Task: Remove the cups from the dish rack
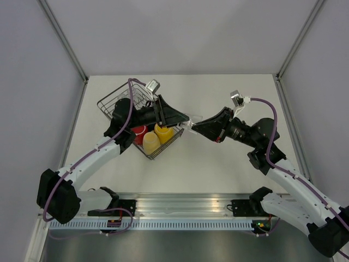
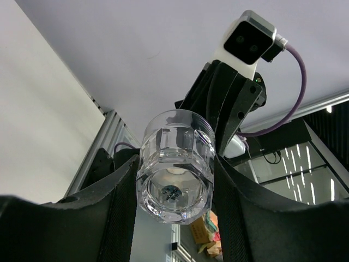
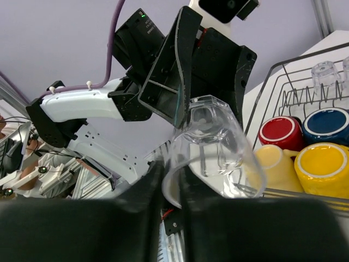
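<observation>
A clear glass tumbler [image 1: 191, 121] [image 2: 175, 166] [image 3: 215, 147] hangs in the air just right of the dish rack [image 1: 109, 101] [image 3: 275, 90], held from both sides. My left gripper [image 1: 182, 118] [image 2: 174, 185] is shut on its body near the thick base. My right gripper [image 1: 195, 126] [image 3: 172, 180] is shut on the wall at its rim, one finger inside and one outside. In the rack stand a red mug [image 1: 139, 132] [image 3: 281, 132], a dark blue mug [image 3: 327, 124], an orange-yellow mug [image 1: 163, 131] [image 3: 325, 166] and a pale yellow mug [image 1: 151, 142] [image 3: 272, 164]. Another glass tumbler [image 3: 325, 76] sits further back in it.
The rack lies skewed at the table's far left, with the left arm [image 1: 98, 153] reaching across it. Bare white tabletop [image 1: 218, 158] spreads in front of and to the right of the rack. The right arm [image 1: 262, 136] comes in from the right side.
</observation>
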Motion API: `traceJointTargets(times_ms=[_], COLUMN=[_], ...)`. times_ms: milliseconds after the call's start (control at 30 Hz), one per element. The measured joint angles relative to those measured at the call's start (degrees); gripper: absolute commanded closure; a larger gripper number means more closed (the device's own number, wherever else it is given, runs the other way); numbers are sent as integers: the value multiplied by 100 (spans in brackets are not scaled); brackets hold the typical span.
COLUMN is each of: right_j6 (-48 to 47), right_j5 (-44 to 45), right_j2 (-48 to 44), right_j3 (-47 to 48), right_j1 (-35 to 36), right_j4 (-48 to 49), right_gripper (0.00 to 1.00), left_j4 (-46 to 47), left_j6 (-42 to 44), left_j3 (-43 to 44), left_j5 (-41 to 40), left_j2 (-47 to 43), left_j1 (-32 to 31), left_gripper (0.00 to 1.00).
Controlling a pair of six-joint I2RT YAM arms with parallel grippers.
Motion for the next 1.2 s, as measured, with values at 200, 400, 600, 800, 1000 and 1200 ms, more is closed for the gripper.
traceJointTargets(times_ms=[200,400,600,800,1000,1200], right_j6=[85,-291,-1246,-2111,-2761,-3187], right_j5=[-9,166,872,2197,3414,4227], right_j2=[-9,-190,-459,-256,957,2592], right_j3=[-35,-37,260,975,2129,3132], right_j1=[-11,-7,2,0,0,-20], right_j4=[68,-291,-1672,-3320,-4782,-5890], right_gripper=[100,100,100,100,100,100], left_j4=[116,-260,-1961,-3517,-4865,-6102], left_j6=[-44,96,1082,2057,3088,4041], left_j3=[-37,-39,240,463,885,1528], left_j5=[-118,-372,-1663,-3530,-4656,-5484], left_j2=[-4,-74,-271,-656,-942,-1220], left_j1=[-17,-55,-55,-42,-44,-44], left_gripper=[67,0,0,0,0,0])
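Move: The left hand holds the clear glass, its mouth at the right hand's part-open fingers; the open table right of the rack, where it is bound, lies about 15 cm ahead, 8 right and 33 below the right hand, the yellow cup 12 ahead and 14 left. From the left hand the rack's remaining glasses lie some 28 ahead, 28 left and 30 below; the blue cup 17 ahead, 16 left, the yellow 10 ahead, 10 left. The right fingers close the rest of the way and pinch the glass wall at its rim, then the left fingers open wide and let go, that hand swinging back left over the rack, some 15 cm, also forward and down. The right carries the glass forward and down about 13 cm each and 8 right, turning its fingers downward towards open table. ##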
